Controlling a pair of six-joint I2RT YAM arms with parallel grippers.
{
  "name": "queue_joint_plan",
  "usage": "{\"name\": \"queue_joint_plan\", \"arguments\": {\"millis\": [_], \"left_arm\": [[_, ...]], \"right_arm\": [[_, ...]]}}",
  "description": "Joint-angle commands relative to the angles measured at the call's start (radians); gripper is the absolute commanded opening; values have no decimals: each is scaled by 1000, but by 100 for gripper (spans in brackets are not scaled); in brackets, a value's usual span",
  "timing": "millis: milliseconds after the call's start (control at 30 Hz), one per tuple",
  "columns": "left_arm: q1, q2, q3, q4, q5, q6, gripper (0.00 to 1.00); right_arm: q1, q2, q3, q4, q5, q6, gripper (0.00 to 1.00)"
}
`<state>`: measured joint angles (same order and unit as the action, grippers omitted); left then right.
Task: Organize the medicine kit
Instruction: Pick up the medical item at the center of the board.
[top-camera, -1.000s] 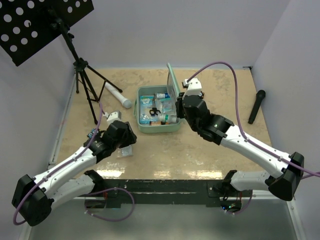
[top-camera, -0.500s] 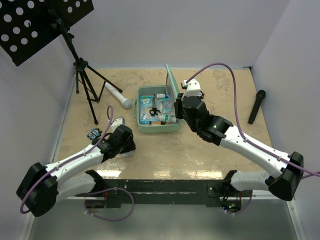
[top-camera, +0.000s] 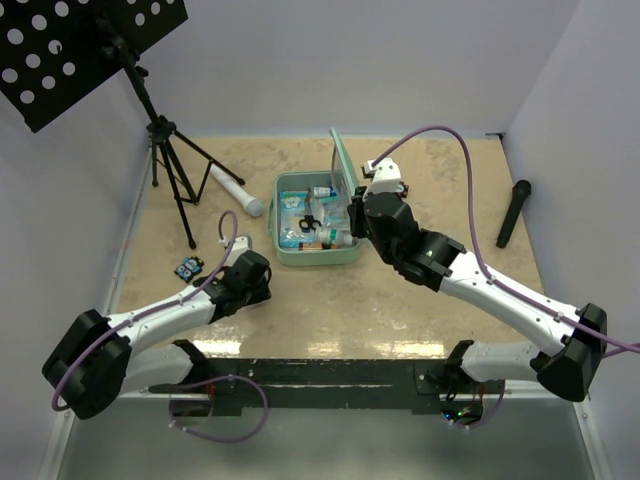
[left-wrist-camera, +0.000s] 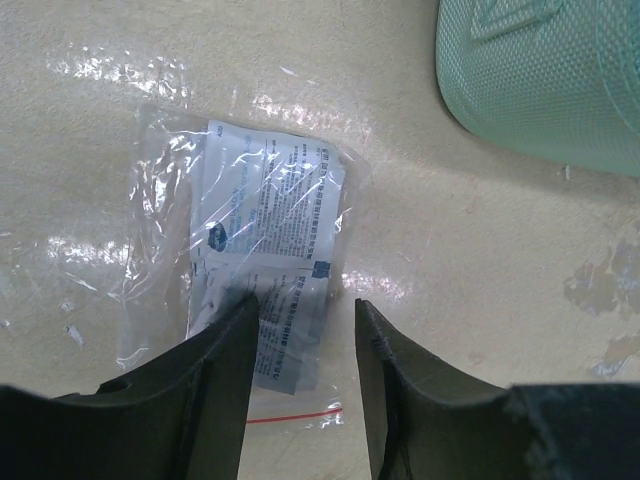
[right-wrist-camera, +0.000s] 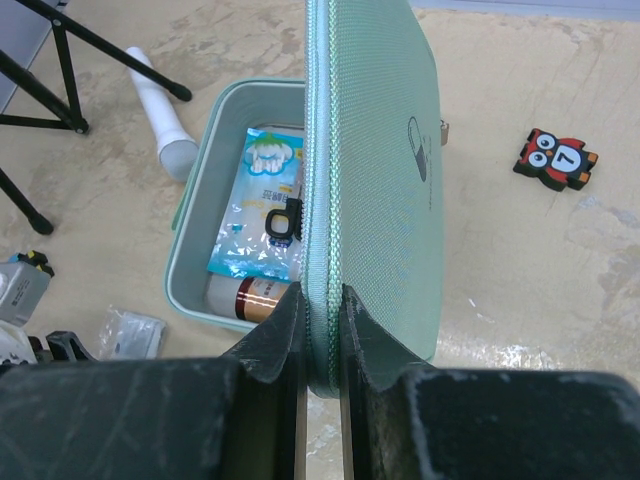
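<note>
The medicine kit (top-camera: 318, 258) lies open mid-table, its mint-green tray (right-wrist-camera: 190, 200) holding packets, a bottle and small black scissors. My right gripper (right-wrist-camera: 320, 300) is shut on the edge of its lid (right-wrist-camera: 385, 180) and holds the lid upright; in the top view this gripper (top-camera: 357, 215) sits at the tray's right side. A corner of the kit (left-wrist-camera: 550, 70) shows top right in the left wrist view. My left gripper (left-wrist-camera: 305, 320) is low over the table, open, its fingers straddling the near corner of a clear bag with a white-and-blue packet (left-wrist-camera: 270, 230). In the top view the left gripper (top-camera: 250, 292) covers that bag.
A white-and-grey cylinder (top-camera: 237, 190) lies left of the kit, beside a black tripod stand (top-camera: 170, 170). A small blue-and-black item (top-camera: 187, 268) sits at the left near the arm. A black-and-red gadget (right-wrist-camera: 556, 158) lies right of the lid. A black stick-like object (top-camera: 512, 212) lies far right.
My left arm has swung in and dropped over the bagged packet, and its jaws have narrowed. The right arm and the lid have stayed put.
</note>
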<state>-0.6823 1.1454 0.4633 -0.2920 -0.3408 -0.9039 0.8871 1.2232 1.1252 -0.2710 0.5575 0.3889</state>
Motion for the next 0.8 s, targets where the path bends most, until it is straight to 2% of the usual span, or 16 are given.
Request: {"name": "queue_joint_plan", "arguments": {"millis": [0,167,467,700,733,767], "left_arm": [[-3,51,-25,-13,0,3,41],[-6,54,-23,-16,-1,7,29],[-13,17,-23,-4,-4,11,0],[-39,-1,23,1,19,3,0],[-46,-10,31,1,19,2,3],[-49,-12,35,2,16,0,16]], "right_arm": [[1,4,-31,-66,-15,5,0],[1,1,-36,-63,-11,1,0],[1,-2,-42,-56,-10,-4,0],[1,-1,-39,-56,-11,-2,0],[0,-1,-39,-54,-11,-2,0],[1,-1,-39,-56,-11,-2,0]]}}
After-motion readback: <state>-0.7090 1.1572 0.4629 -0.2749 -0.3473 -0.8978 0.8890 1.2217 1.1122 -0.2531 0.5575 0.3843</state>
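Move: The bagged medical item lies flat right under the left fingers, its middle about 2 cm to their left, 1 cm farther out and 1 cm lower. The green kit box stands beyond it, its middle some 16 cm ahead of the left hand and 12 cm to the right; the blue toy is about 15 cm left and 6 cm ahead. From the right hand, still gripping the lid, the bagged item lies roughly 20 cm left, 8 cm back and 25 cm below. The left fingers pinch the near right-hand part of the clear bag, closing from half open to shut. Staying low at the table, the hand first eases barely half a centimetre forward and left, then draws about 1 cm right and slightly back with the fingers shut on the bag. ##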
